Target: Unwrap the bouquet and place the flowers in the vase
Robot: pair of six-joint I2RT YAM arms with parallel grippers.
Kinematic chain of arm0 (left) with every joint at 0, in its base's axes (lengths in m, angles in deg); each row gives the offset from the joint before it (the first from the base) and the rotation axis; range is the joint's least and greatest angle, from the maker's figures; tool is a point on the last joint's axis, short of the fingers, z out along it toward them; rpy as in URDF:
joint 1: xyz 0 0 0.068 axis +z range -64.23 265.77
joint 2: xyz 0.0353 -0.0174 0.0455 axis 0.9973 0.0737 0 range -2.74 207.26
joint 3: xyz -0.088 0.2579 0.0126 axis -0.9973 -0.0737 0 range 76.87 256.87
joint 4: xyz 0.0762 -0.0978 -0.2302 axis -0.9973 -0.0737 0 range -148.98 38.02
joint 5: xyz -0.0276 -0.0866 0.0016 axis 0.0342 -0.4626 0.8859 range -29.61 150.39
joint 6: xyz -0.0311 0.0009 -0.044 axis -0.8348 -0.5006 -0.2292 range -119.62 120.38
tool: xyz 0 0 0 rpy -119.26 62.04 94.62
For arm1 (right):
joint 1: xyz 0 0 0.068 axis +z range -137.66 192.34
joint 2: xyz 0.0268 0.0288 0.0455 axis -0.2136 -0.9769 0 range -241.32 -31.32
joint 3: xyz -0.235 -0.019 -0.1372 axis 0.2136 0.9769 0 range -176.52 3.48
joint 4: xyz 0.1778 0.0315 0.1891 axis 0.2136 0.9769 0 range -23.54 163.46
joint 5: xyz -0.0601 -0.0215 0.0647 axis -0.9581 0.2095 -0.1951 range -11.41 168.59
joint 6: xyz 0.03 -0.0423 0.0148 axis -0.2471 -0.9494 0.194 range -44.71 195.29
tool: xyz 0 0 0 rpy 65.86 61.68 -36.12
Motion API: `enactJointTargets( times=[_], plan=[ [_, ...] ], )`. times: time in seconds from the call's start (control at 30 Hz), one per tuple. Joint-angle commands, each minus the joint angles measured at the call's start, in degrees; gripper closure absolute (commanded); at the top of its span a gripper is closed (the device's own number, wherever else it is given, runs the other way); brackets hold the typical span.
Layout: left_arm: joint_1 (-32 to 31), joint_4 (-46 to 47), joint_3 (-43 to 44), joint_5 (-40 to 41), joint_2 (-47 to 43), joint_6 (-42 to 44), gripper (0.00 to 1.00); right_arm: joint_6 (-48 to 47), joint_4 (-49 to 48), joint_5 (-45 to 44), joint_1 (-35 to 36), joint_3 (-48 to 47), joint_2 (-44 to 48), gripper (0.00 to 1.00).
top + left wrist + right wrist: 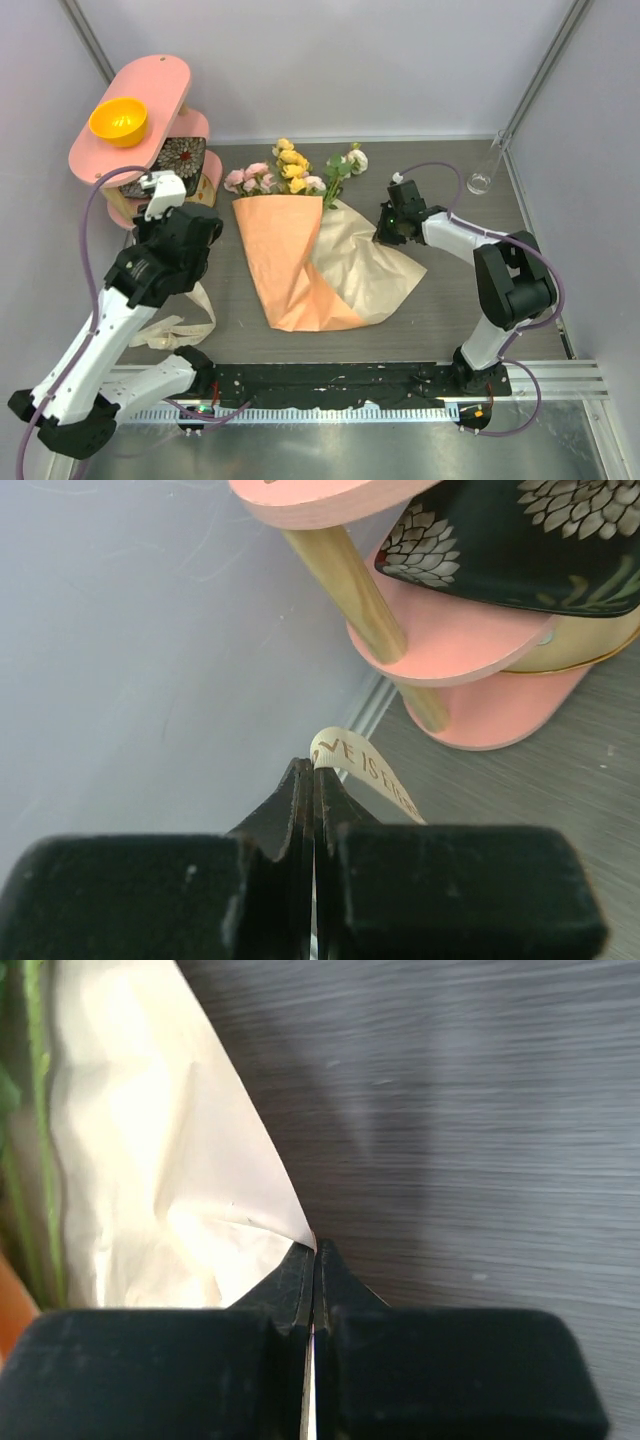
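The bouquet [295,265] lies mid-table, its orange-tan paper partly folded open to the right, showing the pale inner side [365,270]. The flowers [292,172], pink, yellow and white, stick out at its far end. My right gripper [383,236] is shut on the paper's right edge [240,1190], pinched at its fingertips [315,1250]. My left gripper [313,772] is shut on the cream ribbon [365,770], which trails in loops on the table [185,320]. The clear vase [488,165] leans at the far right corner.
A pink three-tier shelf [135,110] stands at the far left with an orange bowl [119,121] on top and a floral-patterned black box [170,165] under it. Grey walls close in both sides.
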State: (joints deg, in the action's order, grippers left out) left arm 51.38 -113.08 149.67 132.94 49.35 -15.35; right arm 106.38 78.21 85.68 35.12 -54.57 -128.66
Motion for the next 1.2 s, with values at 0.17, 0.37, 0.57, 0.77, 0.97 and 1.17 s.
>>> enactJointTargets(
  times=[0.17, 0.37, 0.57, 0.77, 0.97, 1.17],
  plan=[
    [2.4, -14.2, -2.7, 1.1, 4.5, -17.8, 1.00, -8.2, 10.8, -17.3, -7.2, -8.1, -0.4, 0.99],
    [2.8, -16.2, -1.3, 1.1, 3.5, -21.9, 0.46, -9.9, 9.7, -13.0, -7.0, -7.7, 4.0, 0.59],
    [2.8, -6.4, -1.7, -7.9, -7.3, -17.3, 0.08, -11.1, 10.4, -19.1, 1.1, -5.1, 14.2, 0.33],
    [2.7, 13.4, -9.0, -30.1, -23.7, -13.3, 0.06, -4.7, -1.5, 4.5, 4.6, 3.2, 14.2, 0.30],
    [2.7, 16.6, -10.9, -43.1, -24.1, -15.1, 0.05, -7.7, 6.1, -21.6, 5.6, 2.3, 15.9, 0.30],
    [2.7, 14.3, -10.3, -46.1, -17.5, -16.4, 0.05, -10.4, 11.4, -34.0, 6.5, 2.1, 22.1, 0.29]
  ],
)
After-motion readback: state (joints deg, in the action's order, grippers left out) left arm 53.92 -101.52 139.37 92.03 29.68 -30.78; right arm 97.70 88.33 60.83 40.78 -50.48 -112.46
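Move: The ribbon's heap on the table, where the left hand is dropping its held end, lies about 33 cm below that hand, 4 cm back and 3 cm to its right; the pink shelf stands some 23 cm ahead, 2 cm left. The right hand grips the cream paper's edge, bound for bare table about 9 cm right and 3 cm ahead. The paper's middle lies 6 cm back and 1 cm left, the flower heads 14 cm ahead and 16 cm left, the vase 13 cm ahead and 24 cm right. The cream paper, still pinched by the right hand, is drawn some 9 cm right and a little forward; those fingers then open, and the hand rises, swings back left, then sinks and comes right again over the sheet. The ribbon end is lowered about 4.5 cm and let go as the left fingers open wide; that hand draws back and up, then rolls and turns clockwise, swinging right towards the bouquet. ##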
